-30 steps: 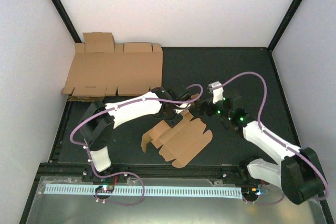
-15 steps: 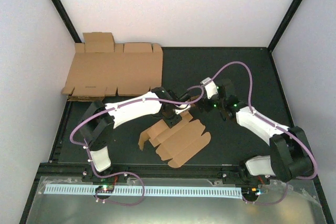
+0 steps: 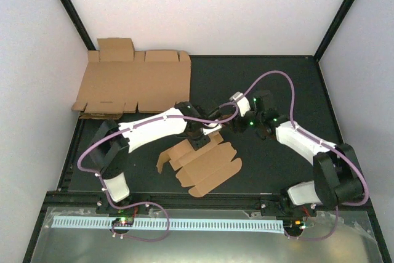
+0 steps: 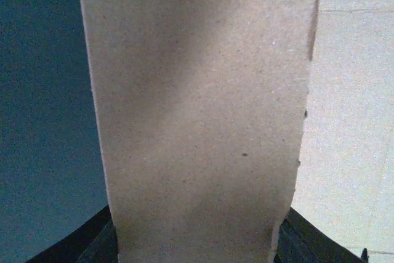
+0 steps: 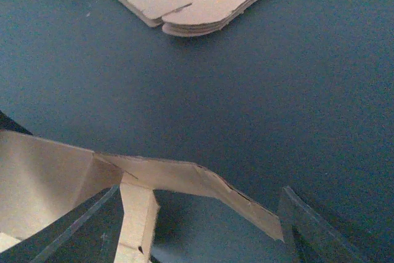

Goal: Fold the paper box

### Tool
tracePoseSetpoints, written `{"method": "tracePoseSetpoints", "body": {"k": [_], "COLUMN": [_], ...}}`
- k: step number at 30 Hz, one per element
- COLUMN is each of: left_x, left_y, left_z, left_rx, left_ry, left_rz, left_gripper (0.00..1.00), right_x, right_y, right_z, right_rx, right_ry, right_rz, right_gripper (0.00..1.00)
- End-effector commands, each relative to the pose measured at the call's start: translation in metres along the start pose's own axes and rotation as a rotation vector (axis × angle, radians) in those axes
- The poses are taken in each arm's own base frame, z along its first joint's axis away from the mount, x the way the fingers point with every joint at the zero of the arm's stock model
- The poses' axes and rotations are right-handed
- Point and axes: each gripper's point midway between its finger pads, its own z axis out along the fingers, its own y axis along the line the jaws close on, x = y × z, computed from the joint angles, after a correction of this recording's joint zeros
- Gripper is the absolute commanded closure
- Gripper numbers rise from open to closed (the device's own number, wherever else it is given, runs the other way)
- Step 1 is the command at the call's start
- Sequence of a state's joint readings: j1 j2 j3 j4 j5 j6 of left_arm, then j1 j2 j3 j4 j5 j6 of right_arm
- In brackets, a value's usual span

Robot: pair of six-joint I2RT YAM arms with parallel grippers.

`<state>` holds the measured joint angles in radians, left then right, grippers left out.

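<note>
The paper box (image 3: 206, 165) lies half-folded on the dark mat, brown, with flaps raised at its left and far sides. My left gripper (image 3: 200, 138) is part open around one upright panel of the paper box (image 4: 197, 115). That panel fills the middle of the left wrist view and hides most of the left gripper (image 4: 194, 246); only dark finger bases show at the bottom corners. My right gripper (image 3: 237, 122) is at the box's far edge. It is open, with a bent flap of the paper box (image 5: 184, 180) spanning the gap between its fingers (image 5: 305, 226), and the flap's tip lies close to the right one.
A stack of larger flat cardboard sheets (image 3: 132, 84) lies at the back left corner; its rounded edge (image 5: 197, 4) shows in the right wrist view. Black frame posts and white walls enclose the mat (image 3: 271, 170). A metal ledge (image 3: 203, 244) runs along the near edge.
My right arm has swung left to the box's far flap and its jaws have narrowed around it. The box has shifted a little left.
</note>
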<state>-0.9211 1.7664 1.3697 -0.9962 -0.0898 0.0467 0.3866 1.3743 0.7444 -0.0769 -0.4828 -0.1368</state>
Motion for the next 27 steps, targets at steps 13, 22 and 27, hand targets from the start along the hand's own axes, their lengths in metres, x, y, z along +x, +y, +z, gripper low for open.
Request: {"method": "tracePoseSetpoints", "body": {"k": [13,22,27], "left_x": [0.002,0.003,0.003], "left_y": [0.004,0.008,0.01], "left_z": [-0.017,-0.011,-0.009], "left_rx": [-0.031,-0.055,-0.066], "left_ry": [-0.022,-0.007,-0.004], "left_rz": [0.041,0.032,0.02], "left_gripper": [0.51,0.51,0.51], "right_x": [0.012,0.024,0.031], "right_y": [0.017,0.017,0.022], "right_z": [0.007,0.008,0.006], "right_rx": [-0.038,0.042,0.063], "right_ry": [0.095,0.183,0.198], "right_rz": [-0.086,-0.112,-0.075], "right_gripper": [0.5,0.62,0.65]}}
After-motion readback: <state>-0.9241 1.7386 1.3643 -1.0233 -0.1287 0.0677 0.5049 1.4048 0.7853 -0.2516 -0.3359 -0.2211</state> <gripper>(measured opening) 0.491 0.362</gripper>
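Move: A few centimetres below the right hand sits the box's upright end flap, about 3 cm back and 3 cm to the left. The side panel that the left hand still holds has its middle some 9 cm back and 15 cm left of the right hand; the wide flat panel lies roughly 15 cm back, 9 cm left and 11 cm down. From the left hand the end flap is about 3 cm ahead and 7 cm right, near its height. Closing in on the end flap, the right hand shifts about 1 cm left, then sinks about 3 cm and draws back some 2.5 cm. Its fingers tip roughly 10 degrees steeper and narrow to about half their gap, ending either side of the flap's end, with no clear pinch yet. The left hand keeps hold of the side panel, easing about 1 cm left and up slightly. ##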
